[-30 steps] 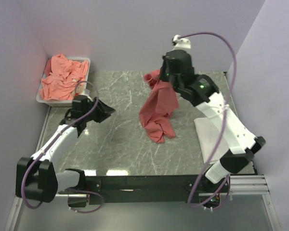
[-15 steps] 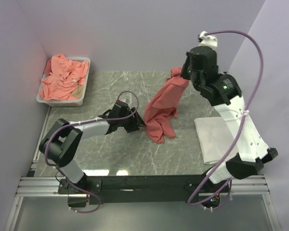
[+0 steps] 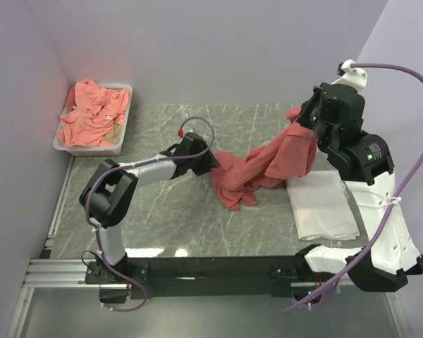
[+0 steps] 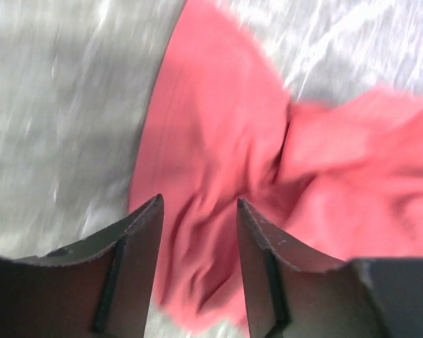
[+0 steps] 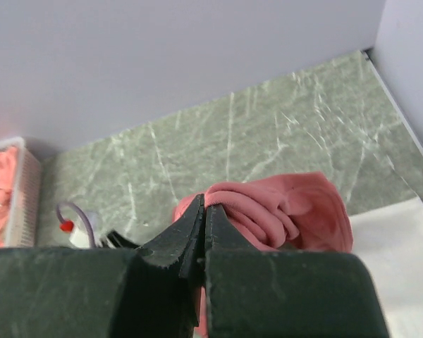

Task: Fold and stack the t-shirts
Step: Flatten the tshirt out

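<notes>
A coral-red t-shirt (image 3: 268, 163) stretches from the table's middle up to the right, its top edge pinched in my shut right gripper (image 3: 301, 117). That same bunched edge shows at the right gripper (image 5: 206, 205) in the right wrist view, with the t-shirt (image 5: 282, 211) trailing beyond it. The shirt's lower end lies crumpled on the marble. My left gripper (image 3: 213, 163) is open at that lower end; in the left wrist view the left gripper (image 4: 197, 204) stands over the red t-shirt (image 4: 225, 176), both fingers apart. A white folded garment (image 3: 323, 204) lies flat at the right.
A white tray (image 3: 93, 146) at the back left holds more crumpled salmon t-shirts (image 3: 92, 113). Lilac walls close in the back and both sides. The marble table (image 3: 162, 211) shows bare between the arms.
My right gripper has carried the shirt's top edge to the right, drawing it out slantwise. My left arm has swung in from the left to the shirt's lower end.
</notes>
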`<state>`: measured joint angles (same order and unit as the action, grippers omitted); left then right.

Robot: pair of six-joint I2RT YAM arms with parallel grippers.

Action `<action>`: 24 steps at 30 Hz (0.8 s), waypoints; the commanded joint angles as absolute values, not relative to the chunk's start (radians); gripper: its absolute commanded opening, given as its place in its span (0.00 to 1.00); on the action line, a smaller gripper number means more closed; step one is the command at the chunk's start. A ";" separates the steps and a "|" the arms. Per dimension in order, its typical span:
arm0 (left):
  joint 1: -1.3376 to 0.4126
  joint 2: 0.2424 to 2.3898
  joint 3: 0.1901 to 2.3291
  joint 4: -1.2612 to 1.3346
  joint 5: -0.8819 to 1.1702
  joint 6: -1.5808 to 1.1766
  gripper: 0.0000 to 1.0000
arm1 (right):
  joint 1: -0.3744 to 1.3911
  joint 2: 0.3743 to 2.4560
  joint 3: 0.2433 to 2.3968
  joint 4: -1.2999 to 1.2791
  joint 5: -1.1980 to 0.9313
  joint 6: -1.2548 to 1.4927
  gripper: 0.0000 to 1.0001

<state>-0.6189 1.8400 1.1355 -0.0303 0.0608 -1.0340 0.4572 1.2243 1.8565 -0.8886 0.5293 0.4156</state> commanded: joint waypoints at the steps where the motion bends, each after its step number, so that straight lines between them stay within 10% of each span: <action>1: -0.624 1.922 1.302 -0.174 -0.063 -0.950 0.52 | 0.439 1.204 1.797 -0.845 0.511 0.437 0.00; 11: -0.641 2.206 1.782 -0.445 -0.233 -0.729 0.55 | 0.433 1.132 1.660 -0.807 0.448 0.463 0.00; 24: -0.672 2.362 1.901 -0.468 -0.225 -0.635 0.55 | 0.431 1.074 1.537 -0.775 0.394 0.477 0.00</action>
<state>-0.6559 2.3264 1.8614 -0.4351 -0.2104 -0.6682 0.4381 1.1004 1.5524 -0.8425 0.4061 0.4641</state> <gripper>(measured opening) 0.553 0.016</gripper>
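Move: The left hand, open and empty, has the tshirt's free far-left corner about 9 cm ahead, 1 cm right and 6 cm below; the tshirt's lying bunch is 5 cm right and 2 cm back, equally low. The right hand already holds the other end high up; from it the lying bunch is some 4 cm ahead, 14 cm left and 44 cm down, that corner 16 cm ahead and 20 cm left, the white cloth 5 cm back and 12 cm right. Left hand goes 10 cm forward, then dips 4 cm to the corner, half-open; right lowers its gripped end 8 cm. ##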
